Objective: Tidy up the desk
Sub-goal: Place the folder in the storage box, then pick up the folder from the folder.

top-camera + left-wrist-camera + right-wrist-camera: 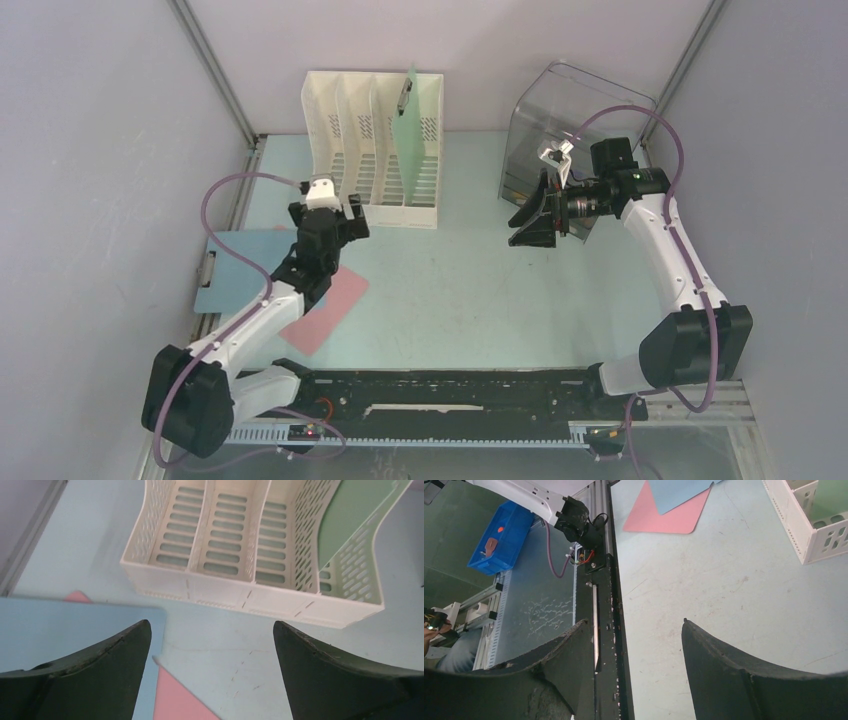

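Observation:
The pale mint desk point(470, 290) holds a blue clipboard point(240, 268) at its left edge, lying over a pink sheet point(325, 305). A green clipboard point(410, 125) stands in the right-hand slot of a white file rack point(365, 150) at the back. My left gripper point(328, 213) hovers open and holds nothing. It is just in front of the rack point(250, 545), with the blue clipboard point(75, 625) and pink sheet point(180, 700) below it. My right gripper point(522, 222) is open and holds nothing, pointing left above the desk point(724, 580) at right of centre.
A clear plastic box point(575, 125) stands at the back right behind the right arm. A black rail point(450, 395) runs along the near edge. Grey walls and metal posts enclose the left, back and right sides. A blue bin point(499, 535) sits off the table.

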Robot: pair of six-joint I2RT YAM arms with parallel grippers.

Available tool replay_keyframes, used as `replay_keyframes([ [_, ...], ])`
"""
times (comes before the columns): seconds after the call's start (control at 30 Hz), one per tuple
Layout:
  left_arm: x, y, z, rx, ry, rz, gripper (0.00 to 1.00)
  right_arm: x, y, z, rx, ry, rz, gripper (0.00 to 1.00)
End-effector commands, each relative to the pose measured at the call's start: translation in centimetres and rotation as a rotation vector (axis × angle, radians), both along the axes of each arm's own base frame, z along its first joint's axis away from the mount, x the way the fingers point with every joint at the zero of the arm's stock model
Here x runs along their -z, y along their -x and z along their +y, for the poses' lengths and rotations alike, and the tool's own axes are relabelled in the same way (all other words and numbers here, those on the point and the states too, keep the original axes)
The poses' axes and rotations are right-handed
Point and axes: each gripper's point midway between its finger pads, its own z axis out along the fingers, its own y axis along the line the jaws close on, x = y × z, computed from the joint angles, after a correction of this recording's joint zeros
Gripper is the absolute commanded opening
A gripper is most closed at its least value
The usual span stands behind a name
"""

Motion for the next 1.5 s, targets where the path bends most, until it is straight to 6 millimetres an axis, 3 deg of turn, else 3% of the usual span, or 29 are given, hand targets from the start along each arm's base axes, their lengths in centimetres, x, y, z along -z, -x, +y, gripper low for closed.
replay_keyframes([
  [0.0,1.4,0.7,0.7,-0.047,0.054,0.050,1.00,-0.4,-0.1,-0.1,-0.001,-0.008,-0.019,0.75],
  [0.27,6.4,1.5,2.0,-0.137,-0.037,0.290,0.99,-0.3,-0.1,-0.1,-0.003,-0.009,-0.014,0.74],
  [0.47,8.7,0.4,2.5,-0.175,-0.178,0.456,0.78,-0.2,-0.2,-0.1,-0.002,-0.008,-0.012,0.74],
  [0.6,9.4,-0.4,3.6,-0.249,-0.310,0.537,0.70,-0.2,-0.2,-0.1,-0.002,-0.008,-0.009,0.75],
  [0.9,12.2,0.3,5.8,-0.275,-0.559,0.689,0.72,-0.4,-0.1,-0.3,-0.005,-0.014,-0.014,0.74],
  [1.17,12.7,0.1,6.2,-0.255,-0.624,0.683,0.74,-0.6,0.0,-0.3,-0.006,-0.018,-0.013,0.75],
  [1.47,12.6,0.5,6.2,-0.253,-0.589,0.642,0.68,-0.7,-0.1,-0.5,0.000,-0.023,-0.011,0.74],
])
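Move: The blue folder lies flat on the desk, its middle about 19 cm left of the left gripper, 2 cm back and some 19 cm below. The pink folder sticks out from under it, its middle roughly 12 cm left and 7 cm back. The white storage box stands about 20 cm ahead and 6 cm right, with the green folder upright in it 15 cm right and 20 cm ahead. From the right hand the blue folder is about 58 cm left, 8 cm forward and 28 cm down. Bring the empty left gripper down about 14 cm in front of the storage box, swinging it some 6 cm left towards the blue folder's right-hand part. As it sinks, tip the fingers down about 40 degrees, raise the hand's left side and turn it slightly counter-clockwise; narrow the wide-open fingers to roughly 70 percent. Slow to hover just above the folder without gripping. ##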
